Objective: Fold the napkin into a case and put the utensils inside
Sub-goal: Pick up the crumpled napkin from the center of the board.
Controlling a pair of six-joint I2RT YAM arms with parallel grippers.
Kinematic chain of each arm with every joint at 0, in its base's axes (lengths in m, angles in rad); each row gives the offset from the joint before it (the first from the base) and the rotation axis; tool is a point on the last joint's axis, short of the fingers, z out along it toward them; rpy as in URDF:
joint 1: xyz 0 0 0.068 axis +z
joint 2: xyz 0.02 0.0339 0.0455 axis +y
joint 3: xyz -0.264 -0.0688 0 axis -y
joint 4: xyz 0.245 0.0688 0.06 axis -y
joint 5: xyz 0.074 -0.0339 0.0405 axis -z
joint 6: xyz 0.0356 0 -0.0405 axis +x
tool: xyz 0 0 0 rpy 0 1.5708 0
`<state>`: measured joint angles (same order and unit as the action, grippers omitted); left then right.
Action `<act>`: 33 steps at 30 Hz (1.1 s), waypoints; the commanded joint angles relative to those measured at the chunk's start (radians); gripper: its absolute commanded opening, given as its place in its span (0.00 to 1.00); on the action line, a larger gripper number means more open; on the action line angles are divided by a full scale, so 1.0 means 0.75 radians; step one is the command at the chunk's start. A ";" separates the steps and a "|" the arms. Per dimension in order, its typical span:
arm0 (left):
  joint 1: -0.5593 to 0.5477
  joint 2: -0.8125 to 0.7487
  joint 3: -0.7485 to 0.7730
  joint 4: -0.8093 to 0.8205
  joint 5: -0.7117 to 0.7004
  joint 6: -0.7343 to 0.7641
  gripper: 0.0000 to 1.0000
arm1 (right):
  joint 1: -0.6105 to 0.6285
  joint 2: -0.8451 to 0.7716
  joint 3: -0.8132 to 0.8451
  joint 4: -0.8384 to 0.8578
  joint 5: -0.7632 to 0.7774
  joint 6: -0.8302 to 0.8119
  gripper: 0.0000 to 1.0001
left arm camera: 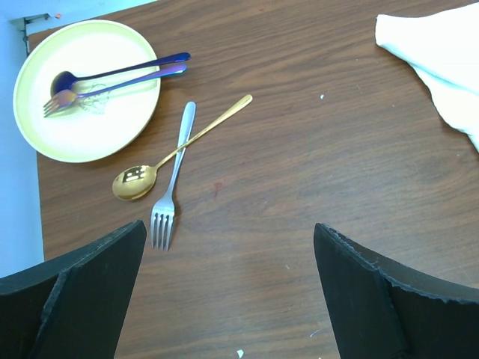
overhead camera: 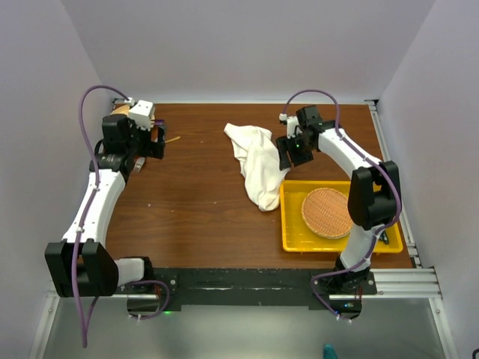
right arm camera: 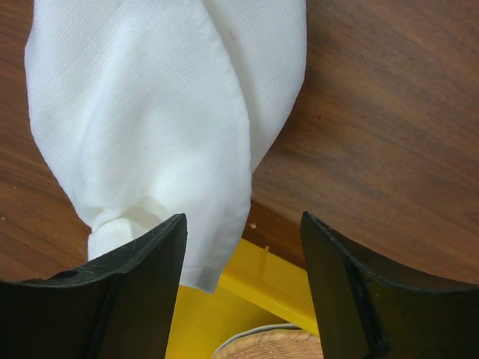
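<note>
The cream-white napkin (overhead camera: pixel 254 161) lies crumpled mid-table, and its lower end drapes onto the corner of the yellow tray (overhead camera: pixel 294 233). In the right wrist view the napkin (right arm camera: pixel 165 112) fills the upper left. Its hanging corner sits between the jaws of my right gripper (right arm camera: pixel 243 277), beside the left finger (right arm camera: pixel 142 292), and the jaws stand apart around it. A gold spoon (left arm camera: pixel 172 153) and a silver fork (left arm camera: pixel 174 179) lie crossed on the wood. My left gripper (left arm camera: pixel 228 284) hovers open high above the table, holding nothing.
A pale yellow plate (left arm camera: pixel 82 112) at the far left corner carries a purple spoon and fork (left arm camera: pixel 120 75). A round woven mat (overhead camera: pixel 327 212) lies in the yellow tray at the right front. White walls enclose the table.
</note>
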<state>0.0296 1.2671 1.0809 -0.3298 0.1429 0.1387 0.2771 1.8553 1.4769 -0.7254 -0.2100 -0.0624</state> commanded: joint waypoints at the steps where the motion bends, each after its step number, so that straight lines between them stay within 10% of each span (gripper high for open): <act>1: -0.005 -0.063 -0.024 0.059 -0.031 -0.001 1.00 | -0.010 -0.019 -0.004 -0.074 -0.135 0.071 0.60; 4: -0.005 -0.059 -0.022 0.057 -0.053 0.005 1.00 | -0.014 -0.025 -0.030 -0.094 -0.186 0.073 0.49; 5: -0.007 -0.059 -0.020 0.057 -0.053 0.003 1.00 | -0.014 -0.026 -0.034 -0.094 -0.207 0.073 0.26; 8: -0.005 -0.059 -0.014 0.051 -0.047 0.005 1.00 | -0.012 -0.005 0.041 -0.076 -0.262 0.061 0.00; 22: 0.073 0.078 0.103 -0.072 0.065 -0.070 1.00 | 0.583 0.169 0.655 -0.354 -0.413 -0.520 0.00; 33: 0.067 0.106 0.032 -0.061 0.732 0.173 0.94 | 0.711 -0.556 0.017 -0.430 -0.172 -0.905 0.00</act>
<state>0.1211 1.3434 1.1088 -0.4023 0.4278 0.1585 0.8593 1.6196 1.6081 -1.0386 -0.4629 -0.6598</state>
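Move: The napkin lies crumpled just below the right hand, its middle about 9 cm to the left and level ahead, some 3 cm down, with its near right edge between the open fingers. The yellow tray's middle is roughly 16 cm back and 16 cm to the right, the woven mat in it 14 cm back and 12 cm right. From the left hand the napkin is some 28 cm right, 5 cm back and 16 cm below. The right hand pinches the napkin's near right edge, then swings it about 20 cm left and back, rising 11. ##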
